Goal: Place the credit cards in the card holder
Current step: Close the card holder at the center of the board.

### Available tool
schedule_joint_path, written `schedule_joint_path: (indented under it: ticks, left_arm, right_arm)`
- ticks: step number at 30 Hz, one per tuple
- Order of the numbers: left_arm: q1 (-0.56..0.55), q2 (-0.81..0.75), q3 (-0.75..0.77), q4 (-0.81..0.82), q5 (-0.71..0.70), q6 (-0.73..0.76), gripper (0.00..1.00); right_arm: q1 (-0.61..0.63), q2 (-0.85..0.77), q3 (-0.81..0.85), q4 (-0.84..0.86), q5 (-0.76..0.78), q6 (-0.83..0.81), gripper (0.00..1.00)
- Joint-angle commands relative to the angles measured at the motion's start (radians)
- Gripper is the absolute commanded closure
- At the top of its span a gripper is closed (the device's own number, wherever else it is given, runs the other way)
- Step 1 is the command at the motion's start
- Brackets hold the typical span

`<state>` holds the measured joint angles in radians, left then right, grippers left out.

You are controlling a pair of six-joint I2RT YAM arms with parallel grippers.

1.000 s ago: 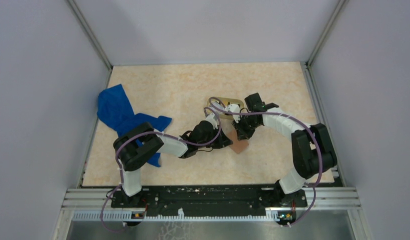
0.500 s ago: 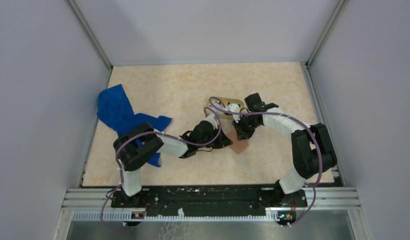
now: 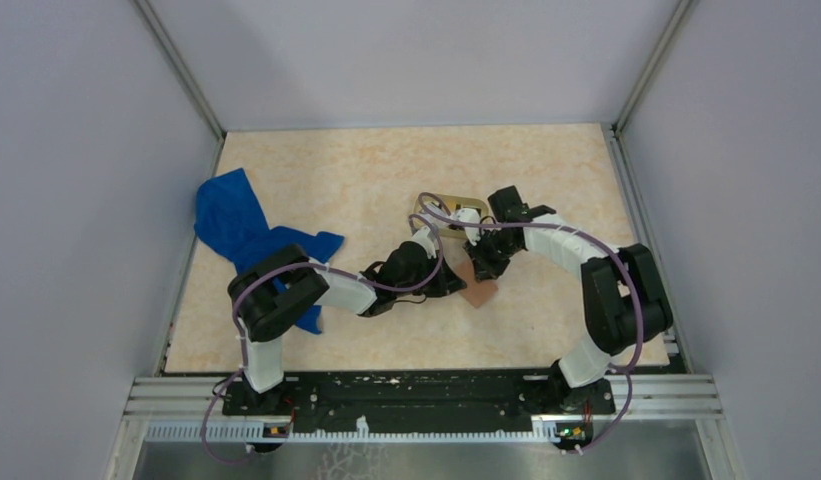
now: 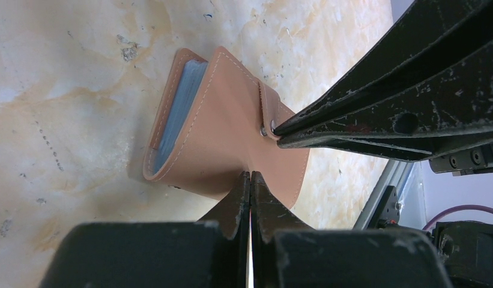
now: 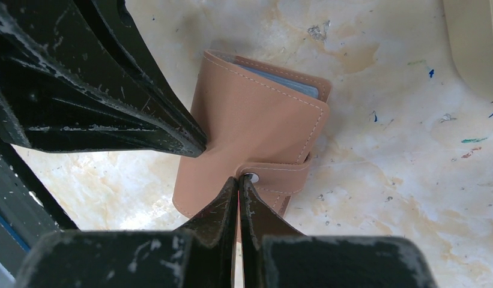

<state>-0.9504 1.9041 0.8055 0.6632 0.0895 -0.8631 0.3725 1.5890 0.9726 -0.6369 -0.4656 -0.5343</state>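
Observation:
The salmon-tan card holder [image 3: 479, 293] lies folded on the table, with its strap wrapped over the cover and a grey-blue inner face showing at its open edge [image 4: 175, 114]. My left gripper [image 4: 250, 174] is shut, its tips pressed against the card holder's cover [image 4: 226, 138]. My right gripper [image 5: 239, 178] is also shut, its tips resting at the metal snap on the strap [image 5: 274, 174]. Each wrist view shows the other gripper's fingers [image 4: 364, 108] [image 5: 105, 102] touching the card holder [image 5: 244, 114]. The credit cards are partly in view in the tan tray behind the grippers.
An oval tan tray [image 3: 436, 201] sits just behind the grippers, and its pale rim [image 5: 472, 48] shows in the right wrist view. A blue cloth [image 3: 236, 225] lies at the left, partly under the left arm. Grey walls enclose the table.

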Motion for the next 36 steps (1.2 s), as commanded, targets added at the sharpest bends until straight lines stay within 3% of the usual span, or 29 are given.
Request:
schedule_joint_path:
  ticks: [1, 23, 27, 29, 34, 36]
  left_arm:
    - [0.002, 0.031, 0.012, 0.001, 0.013, 0.007, 1.0]
    - [0.002, 0.024, -0.003, 0.015, 0.01, 0.009, 1.0]
    - [0.007, 0.003, -0.008, 0.015, 0.019, 0.029, 0.97]
    - [0.011, -0.033, -0.028, 0.025, 0.016, 0.053, 0.84]
    - [0.015, -0.21, -0.073, -0.017, -0.002, 0.171, 0.57]
    - [0.015, -0.302, -0.082, -0.074, -0.011, 0.254, 0.46]
  right_arm:
    - [0.033, 0.052, 0.006, 0.002, 0.006, 0.018, 1.0]
    - [0.021, 0.102, 0.024, 0.017, 0.026, 0.061, 1.0]
    - [-0.037, -0.029, 0.026, 0.013, -0.097, 0.037, 0.67]
    - [-0.062, -0.101, 0.026, -0.005, -0.164, 0.012, 0.57]
    - [-0.164, -0.282, 0.025, -0.015, -0.227, -0.05, 0.46]
    - [-0.233, -0.372, 0.007, 0.036, -0.218, -0.055, 0.34]
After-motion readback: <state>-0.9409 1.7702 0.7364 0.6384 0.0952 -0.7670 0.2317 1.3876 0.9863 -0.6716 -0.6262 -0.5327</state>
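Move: The closed right fingertips are on the strap's snap, with the card holder's middle roughly 1 cm back and 1 cm left of them, just below. The left fingertips, some 2 cm back and 3 cm left of the right ones, are on the cover near its edge; from them the holder's middle is 1 cm forward, 2 cm right. The card tray lies about 12 cm ahead and 5 cm left of the right hand. The right fingertips keep pressing on the snap, sinking about half a centimetre while the left tips hold the cover down. Then both let go: the right hand opens to about half and rises quickly some 7 cm, going slightly forward and right late and tilting about 15 degrees; the left opens about half and lifts 2–3 cm, backing off to the left. ##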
